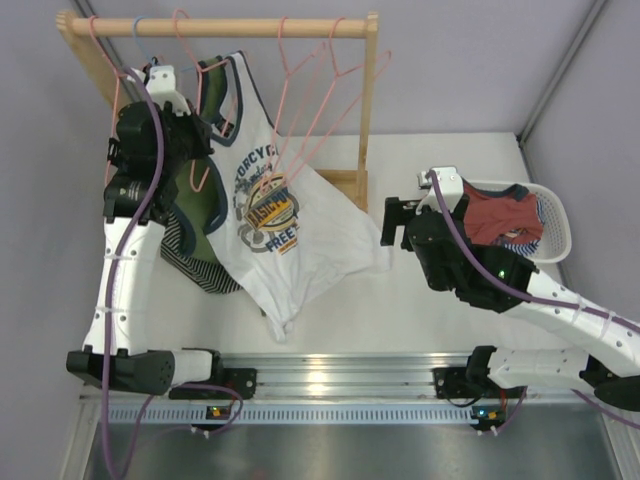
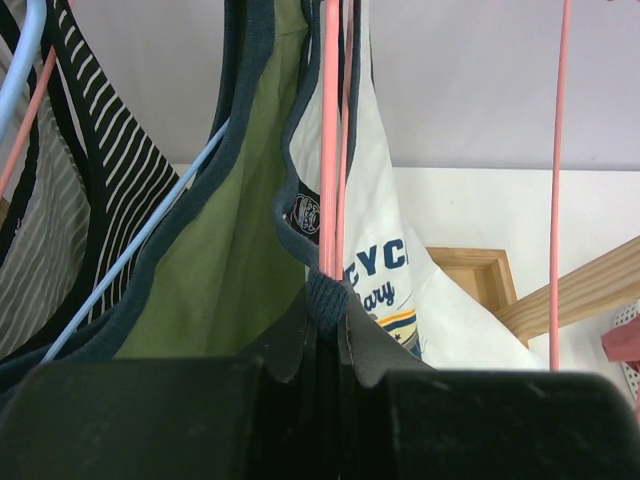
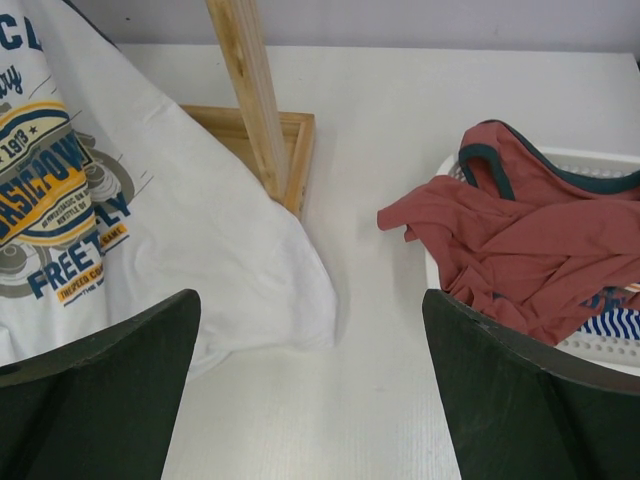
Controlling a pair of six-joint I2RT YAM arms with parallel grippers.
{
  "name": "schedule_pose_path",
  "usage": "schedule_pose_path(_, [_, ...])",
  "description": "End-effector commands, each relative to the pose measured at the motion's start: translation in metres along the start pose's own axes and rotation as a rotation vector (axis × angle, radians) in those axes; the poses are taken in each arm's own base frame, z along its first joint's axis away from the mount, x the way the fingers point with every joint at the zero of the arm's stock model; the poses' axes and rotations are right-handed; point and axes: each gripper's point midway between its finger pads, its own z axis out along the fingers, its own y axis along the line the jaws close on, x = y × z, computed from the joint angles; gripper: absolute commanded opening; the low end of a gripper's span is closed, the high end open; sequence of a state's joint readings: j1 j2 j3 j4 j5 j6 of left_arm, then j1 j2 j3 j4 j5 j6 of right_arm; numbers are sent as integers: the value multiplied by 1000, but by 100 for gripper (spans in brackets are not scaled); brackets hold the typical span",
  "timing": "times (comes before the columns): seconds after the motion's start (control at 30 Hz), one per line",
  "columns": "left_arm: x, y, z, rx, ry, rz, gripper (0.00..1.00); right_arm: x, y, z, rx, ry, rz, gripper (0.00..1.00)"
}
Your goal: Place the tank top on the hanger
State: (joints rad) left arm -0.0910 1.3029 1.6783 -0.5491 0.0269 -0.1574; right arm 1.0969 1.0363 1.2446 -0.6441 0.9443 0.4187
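Observation:
The white tank top (image 1: 290,230) with navy trim and chest lettering hangs from its strap by the rack, and its hem lies on the table. My left gripper (image 1: 200,140) is shut on the navy strap trim together with a pink hanger wire (image 2: 329,150); the left wrist view shows the jaws (image 2: 328,310) pinching both, with the tank top (image 2: 385,230) behind. My right gripper (image 1: 393,222) is open and empty, high over the table (image 3: 310,300) between the tank top's hem (image 3: 150,200) and the basket.
More pink hangers (image 1: 283,60) hang on the wooden rack (image 1: 368,110). An olive tank top (image 1: 205,200) and a striped garment (image 1: 190,260) hang left, on a light blue hanger (image 2: 130,250). A white basket (image 1: 555,215) holds a red garment (image 3: 520,240).

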Motion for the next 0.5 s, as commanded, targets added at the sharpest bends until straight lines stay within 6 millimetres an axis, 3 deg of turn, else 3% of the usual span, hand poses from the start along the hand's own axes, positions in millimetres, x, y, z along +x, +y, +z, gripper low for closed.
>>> schedule_pose_path(0.0, [-40, -1, -9, 0, -143, 0, 9, -8, 3, -6, -23, -20, 18, 92])
schedule_pose_path(0.13, [-37, -1, -15, 3, -149, -12, 31, -5, 3, -6, -27, -16, 17, 93])
schedule_pose_path(0.47, [-36, 5, -43, -35, -151, -17, 51, -4, 2, -8, -39, -13, 23, 94])
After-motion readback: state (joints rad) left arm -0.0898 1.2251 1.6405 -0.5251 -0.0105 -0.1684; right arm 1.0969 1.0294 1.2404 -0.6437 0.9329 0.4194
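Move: The left hand is already pinching the near shoulder of the white tank top on its pink hanger. The rail spot under the hanger's hook is roughly 17 cm ahead, level sideways and some 15 cm above. At that rail height and reach, the olive top's blue hanger hook sits about 8 cm to the left and the nearest empty pink hanger hook about 17 cm to the right. From the right hand, the same rail spot is around 30 cm ahead, 37 cm left and 24 cm up. With the pink hanger's hook already up at the rail, the left fingers first open from nearly shut to about half wide, letting go of the tank top's near shoulder and the hanger end inside it. As they spread, the left hand eases back and up, about 2 cm each way, with a slight drift to the left, the fingers tipping up only a few degrees and clearing the strap on both sides. ##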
